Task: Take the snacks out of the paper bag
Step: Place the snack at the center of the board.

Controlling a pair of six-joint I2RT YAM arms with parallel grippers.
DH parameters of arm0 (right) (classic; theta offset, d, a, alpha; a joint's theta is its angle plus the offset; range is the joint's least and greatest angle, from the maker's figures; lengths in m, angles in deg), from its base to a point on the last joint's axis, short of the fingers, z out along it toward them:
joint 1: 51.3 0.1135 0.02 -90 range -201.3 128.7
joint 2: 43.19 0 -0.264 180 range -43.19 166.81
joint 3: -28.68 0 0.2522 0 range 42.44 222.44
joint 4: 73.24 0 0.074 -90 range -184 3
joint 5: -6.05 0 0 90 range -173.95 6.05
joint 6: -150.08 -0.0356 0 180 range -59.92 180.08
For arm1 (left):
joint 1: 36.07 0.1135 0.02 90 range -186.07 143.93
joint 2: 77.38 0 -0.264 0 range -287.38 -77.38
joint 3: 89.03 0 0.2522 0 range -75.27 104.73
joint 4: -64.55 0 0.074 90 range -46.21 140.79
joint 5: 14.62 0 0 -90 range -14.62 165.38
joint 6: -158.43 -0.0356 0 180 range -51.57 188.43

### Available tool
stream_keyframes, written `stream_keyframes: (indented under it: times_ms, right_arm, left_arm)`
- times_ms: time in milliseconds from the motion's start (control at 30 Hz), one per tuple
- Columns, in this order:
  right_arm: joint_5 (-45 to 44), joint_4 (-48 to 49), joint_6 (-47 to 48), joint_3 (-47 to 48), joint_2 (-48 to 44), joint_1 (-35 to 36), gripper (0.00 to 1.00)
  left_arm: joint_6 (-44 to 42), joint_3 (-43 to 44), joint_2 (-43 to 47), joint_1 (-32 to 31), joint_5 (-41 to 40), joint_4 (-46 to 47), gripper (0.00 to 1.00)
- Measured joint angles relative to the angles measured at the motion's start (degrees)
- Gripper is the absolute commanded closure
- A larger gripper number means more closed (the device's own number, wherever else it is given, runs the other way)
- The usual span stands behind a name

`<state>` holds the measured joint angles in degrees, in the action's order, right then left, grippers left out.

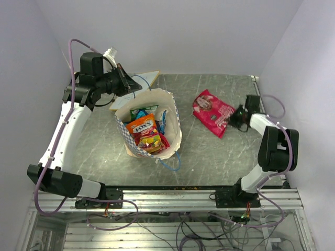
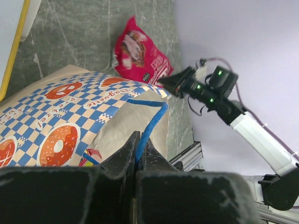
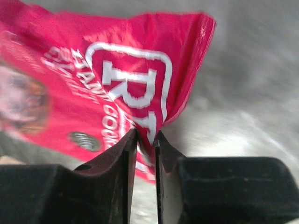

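The paper bag (image 1: 174, 112) stands open mid-table, cream with a blue-checked band (image 2: 70, 116). Inside it lie snacks: an orange packet (image 1: 144, 130) on top, with red, blue and green packets around it. My left gripper (image 1: 127, 83) is behind the bag's far rim, shut (image 2: 138, 140) on its blue string handle (image 2: 154, 116). A bigger red snack bag (image 1: 212, 112) (image 2: 140, 56) lies on the table right of the paper bag. My right gripper (image 1: 233, 119) (image 3: 145, 135) sits low at its right corner. Its jaws are narrowly apart and pinch the red bag's (image 3: 93, 84) edge.
A flat white board with a wooden edge (image 1: 149, 78) (image 2: 14, 42) lies behind the paper bag. A second blue handle loop (image 1: 170, 163) hangs at the bag's near side. An aluminium rail (image 1: 183, 198) runs along the near edge. White walls close the left, back and right.
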<state>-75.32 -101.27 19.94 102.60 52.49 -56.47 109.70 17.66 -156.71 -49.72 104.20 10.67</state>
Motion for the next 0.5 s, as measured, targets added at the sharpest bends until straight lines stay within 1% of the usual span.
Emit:
stream_keyframes:
  times_ms: [67,133,167,233,267,333,500]
  right_arm:
    - [2.1,1.9,0.4,-7.8,-0.7,-4.9,0.71]
    - [3.3,1.8,1.4,-13.1,-2.0,-8.6,0.60]
    - [4.6,1.9,1.9,-14.6,-3.2,-10.3,0.56]
    - [4.1,1.4,4.3,-16.0,-5.9,-11.7,0.45]
    - [3.7,0.7,5.4,-16.3,-7.0,-11.9,0.42]
    - [3.0,-0.8,7.3,-16.4,-8.5,-12.0,0.38]
    - [1.3,-6.6,11.1,-14.1,-12.0,-11.9,0.37]
  left_arm:
    - [-0.2,0.0,-0.1,0.0,0.0,0.0,0.93]
    - [-0.2,0.0,-0.2,0.0,0.0,0.0,0.93]
    - [-0.2,0.0,-0.2,0.0,0.1,0.0,0.93]
    - [-0.2,0.0,-0.2,0.0,0.2,0.0,0.93]
    - [-0.2,0.0,-0.2,0.0,0.4,0.0,0.93]
    - [-0.2,0.0,-0.2,0.0,0.7,0.0,0.93]
    - [-0.1,-0.8,-0.2,0.0,1.3,1.3,0.93]
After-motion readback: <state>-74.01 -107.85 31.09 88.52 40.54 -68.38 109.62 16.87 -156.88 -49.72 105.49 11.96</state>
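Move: The snack hangs by its corner from the right hand's nearly shut fingers; its middle lies about 8 cm to the left, 5 cm ahead and 5 cm lower. It is bound for the open table some 4 cm to the hand's left, level with it and 6 cm below. The paper bag stands about 35 cm to the left and 5 cm nearer. From the left hand, the snack is roughly 33 cm right, 12 cm ahead and 34 cm down. Back and to the right the right hand sweeps, quickly at first, about 10 cm back and 6 cm right, sinking some 5 cm to the table before rising about 3 cm again. Its fingers spread from nearly shut to over half open, letting go of the snack's corner, while the fingertips tip slightly further downward. ##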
